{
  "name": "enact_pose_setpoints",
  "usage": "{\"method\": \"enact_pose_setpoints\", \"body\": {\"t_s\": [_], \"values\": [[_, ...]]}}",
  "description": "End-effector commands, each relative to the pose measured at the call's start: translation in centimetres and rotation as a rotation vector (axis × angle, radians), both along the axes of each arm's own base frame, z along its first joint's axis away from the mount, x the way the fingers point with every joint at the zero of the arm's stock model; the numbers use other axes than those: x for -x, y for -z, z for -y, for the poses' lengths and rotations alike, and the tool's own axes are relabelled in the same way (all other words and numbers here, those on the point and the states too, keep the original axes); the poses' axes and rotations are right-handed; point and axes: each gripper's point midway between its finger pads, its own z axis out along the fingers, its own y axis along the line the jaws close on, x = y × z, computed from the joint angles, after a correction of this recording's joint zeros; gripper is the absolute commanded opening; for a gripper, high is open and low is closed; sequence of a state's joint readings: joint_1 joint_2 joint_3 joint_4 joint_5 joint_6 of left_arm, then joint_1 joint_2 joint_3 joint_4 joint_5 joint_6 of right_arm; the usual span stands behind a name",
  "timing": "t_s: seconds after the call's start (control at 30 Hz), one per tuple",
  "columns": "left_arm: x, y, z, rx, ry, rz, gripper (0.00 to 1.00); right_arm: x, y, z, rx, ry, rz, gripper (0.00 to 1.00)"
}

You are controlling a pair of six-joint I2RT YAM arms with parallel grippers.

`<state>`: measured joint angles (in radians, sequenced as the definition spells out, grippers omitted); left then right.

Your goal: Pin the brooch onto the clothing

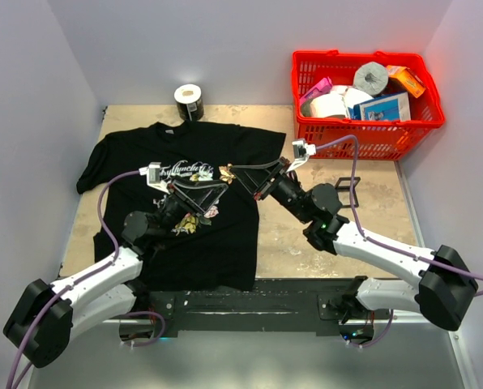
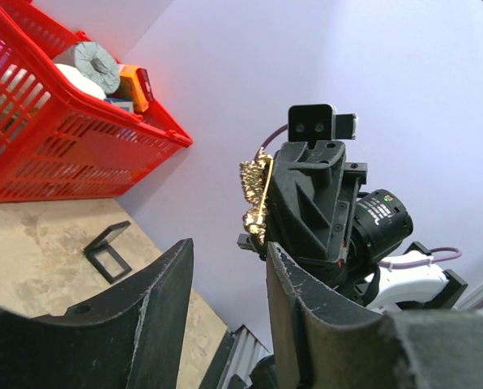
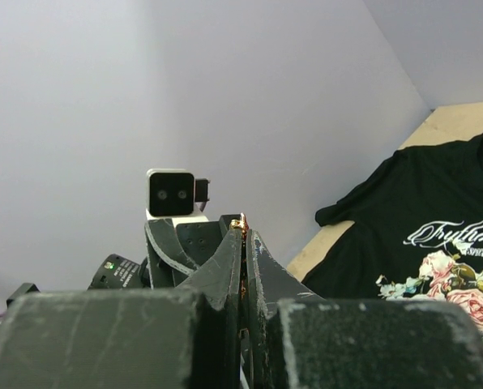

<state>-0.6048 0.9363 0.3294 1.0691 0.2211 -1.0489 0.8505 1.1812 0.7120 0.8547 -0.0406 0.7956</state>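
The black T-shirt [image 1: 217, 243] with printed roses lies flat on the left of the table and also shows in the right wrist view [image 3: 403, 194]. Both arms are raised above it, fingertips facing each other. My right gripper [image 1: 235, 172] [image 3: 243, 231] is shut on the brooch [image 1: 225, 173], a tiny gold-glinting pin. Most of the brooch [image 3: 241, 220] shows at its fingertips. In the left wrist view the brooch [image 2: 256, 193] stands out from the right gripper's tip with its pin bar visible. My left gripper [image 1: 217, 188] [image 2: 229, 259] is open and empty, just short of the brooch.
A red basket [image 1: 367, 130] of boxes and a toilet paper roll stands at the back right, also in the left wrist view [image 2: 79, 154]. A black tub with a white lid sits behind the shirt. A small black frame [image 1: 347, 190] lies on the table right of the arms.
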Motion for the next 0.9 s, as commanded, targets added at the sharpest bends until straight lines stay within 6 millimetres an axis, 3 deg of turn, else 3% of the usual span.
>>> {"method": "enact_pose_setpoints", "body": {"t_s": [0.0, 0.13, 0.23, 0.6, 0.87], "values": [[1.0, -3.0, 0.0, 0.074, 0.035, 0.073, 0.45, 0.1, -1.0, 0.1, -0.045, 0.005, 0.022, 0.0], [1.0, -2.9, 0.3, 0.082, 0.043, 0.066, 0.43, 0.1, -0.8, -0.1, -0.037, 0.0, 0.022, 0.0], [0.9, -2.9, 0.4, 0.087, 0.048, 0.069, 0.35, 0.0, -0.5, -0.1, -0.03, 0.003, 0.018, 0.0], [0.5, -3.2, 0.4, 0.107, 0.041, 0.065, 0.31, 0.0, 0.0, -0.3, -0.013, 0.002, 0.015, 0.0], [0.2, -3.5, 0.3, 0.127, 0.03, 0.066, 0.22, 0.0, 0.4, -0.5, -0.004, -0.003, 0.009, 0.0]]}}
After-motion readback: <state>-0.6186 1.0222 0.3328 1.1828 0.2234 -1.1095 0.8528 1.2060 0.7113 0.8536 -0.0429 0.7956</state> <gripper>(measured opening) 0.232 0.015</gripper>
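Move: The brooch, already pinched in the right fingertips high over the clothing, sits about 2 cm ahead of the left hand, some 2 cm to its right and 2 cm above. From the right hand it is roughly 1 cm ahead and 1 cm left, at the same height. Far below, some 30 cm down, the clothing's middle lies about 13 cm left of the left hand and 3 cm ahead, with its white lettering 11 cm left and 13 cm ahead. The brooch is lowered about 1 cm by the right hand, which keeps its shut grip and drifts slightly left, bringing the brooch's lower end to the left fingertips. The left hand meanwhile edges right by just under 1 cm towards it, then nearly holds its place while its half-open fingers narrow around that lower end without shutting fully. ##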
